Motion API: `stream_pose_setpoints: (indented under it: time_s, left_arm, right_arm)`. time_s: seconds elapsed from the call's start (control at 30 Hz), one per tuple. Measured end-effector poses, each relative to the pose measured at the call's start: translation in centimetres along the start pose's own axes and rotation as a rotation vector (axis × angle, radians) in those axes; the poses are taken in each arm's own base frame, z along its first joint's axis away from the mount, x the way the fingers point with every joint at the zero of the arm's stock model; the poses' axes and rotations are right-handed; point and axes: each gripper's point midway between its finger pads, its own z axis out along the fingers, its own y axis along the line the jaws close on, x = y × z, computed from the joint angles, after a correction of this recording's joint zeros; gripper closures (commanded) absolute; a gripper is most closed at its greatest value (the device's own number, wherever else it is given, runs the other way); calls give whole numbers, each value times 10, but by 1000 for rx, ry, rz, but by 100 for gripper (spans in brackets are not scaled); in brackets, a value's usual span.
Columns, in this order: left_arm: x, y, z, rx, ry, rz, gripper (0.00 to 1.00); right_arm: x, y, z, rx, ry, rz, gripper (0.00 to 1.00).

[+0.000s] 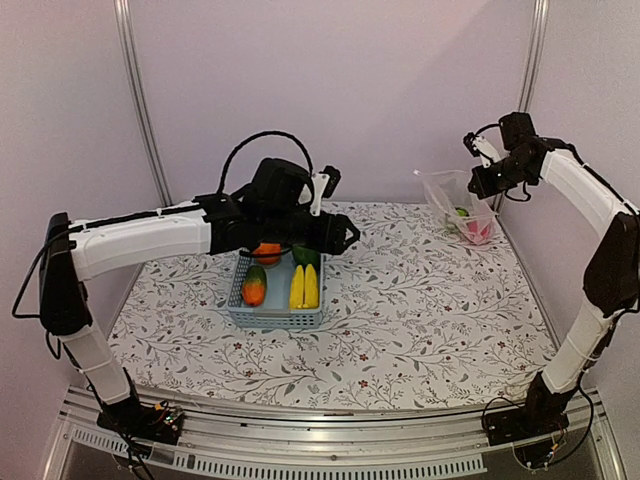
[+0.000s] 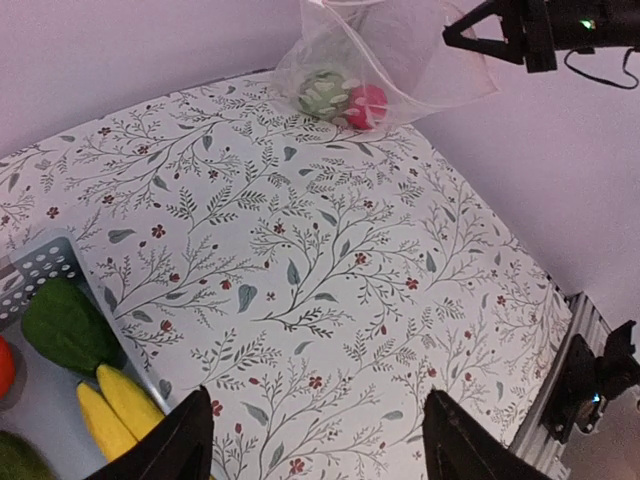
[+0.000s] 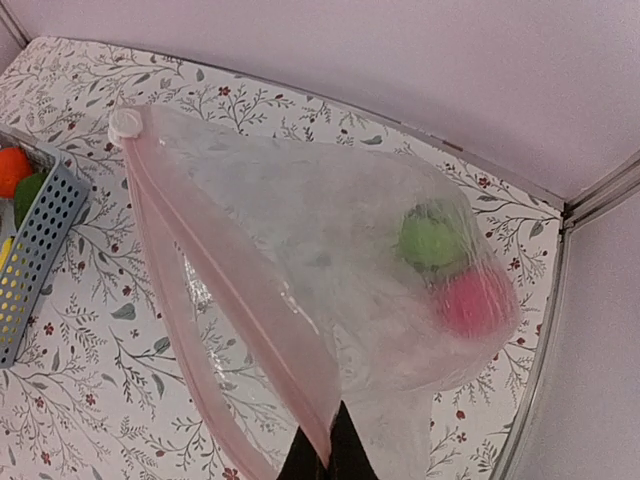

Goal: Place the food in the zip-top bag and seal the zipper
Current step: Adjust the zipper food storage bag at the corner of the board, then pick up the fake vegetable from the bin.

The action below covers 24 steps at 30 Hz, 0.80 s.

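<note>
The clear zip-top bag (image 1: 452, 196) hangs at the far right corner with its bottom on the cloth. My right gripper (image 3: 328, 440) is shut on its mouth edge. The pink zipper (image 3: 215, 290) gapes open, with a white slider (image 3: 126, 124) at its far end. Inside lie a green piece (image 3: 430, 240) and a red piece (image 3: 475, 300) of food. More food lies in the blue basket (image 1: 275, 318): yellow pieces (image 1: 304, 287), an orange-green one (image 1: 254, 285), an orange one (image 1: 268, 252) and a green one (image 1: 306, 255). My left gripper (image 1: 345, 237) hangs open and empty over the basket's far right corner, above bare cloth (image 2: 318, 440).
Pale walls close the table at the back and on the right, with metal posts (image 1: 140, 110) in the corners. A metal rail (image 1: 330, 440) runs along the near edge between both arm bases. Floral cloth (image 1: 420, 310) lies between basket and bag.
</note>
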Motion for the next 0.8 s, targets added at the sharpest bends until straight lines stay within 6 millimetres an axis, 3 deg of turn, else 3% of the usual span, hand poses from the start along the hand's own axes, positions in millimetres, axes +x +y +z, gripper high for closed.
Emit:
stream_pose_setpoints:
  time_s: [0.17, 0.33, 0.5, 0.8]
  left_arm:
    - [-2, 46, -7, -147, 11, -28, 30]
    - [17, 109, -16, -332, 71, -60, 29]
    - [42, 146, -35, -478, 154, -16, 28]
    - [40, 173, -56, -555, 182, 16, 29]
  right_arm:
    - [53, 51, -8, -139, 88, -41, 100]
    - [75, 96, -16, -263, 107, -92, 100]
    - [67, 108, -22, -333, 58, -115, 100]
    - [26, 135, -30, -499, -88, -188, 100]
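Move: The basket's middle lies about 9 cm ahead of the left hand, 16 to its left and 21 below; in it the orange fruit is about 15 ahead and 19 left, the papaya 5 ahead and 22 left, the bananas 6 ahead and 10 left. From the right hand, the red food inside the bag is roughly 8 cm ahead, 5 right and 20 below, and the table's far right corner 19 ahead, 15 right and 27 below. Still pinching the zipper edge of the open bag, the right hand draws it away from the far right corner, about 10 cm back and 11 left, dipping some 5 cm before climbing nearly level again and turning 30 degrees counter-clockwise. The empty left hand, fingers kept open, sweeps some 17 cm left, 6 forward and 6 down over the basket, rolling its left side up. ##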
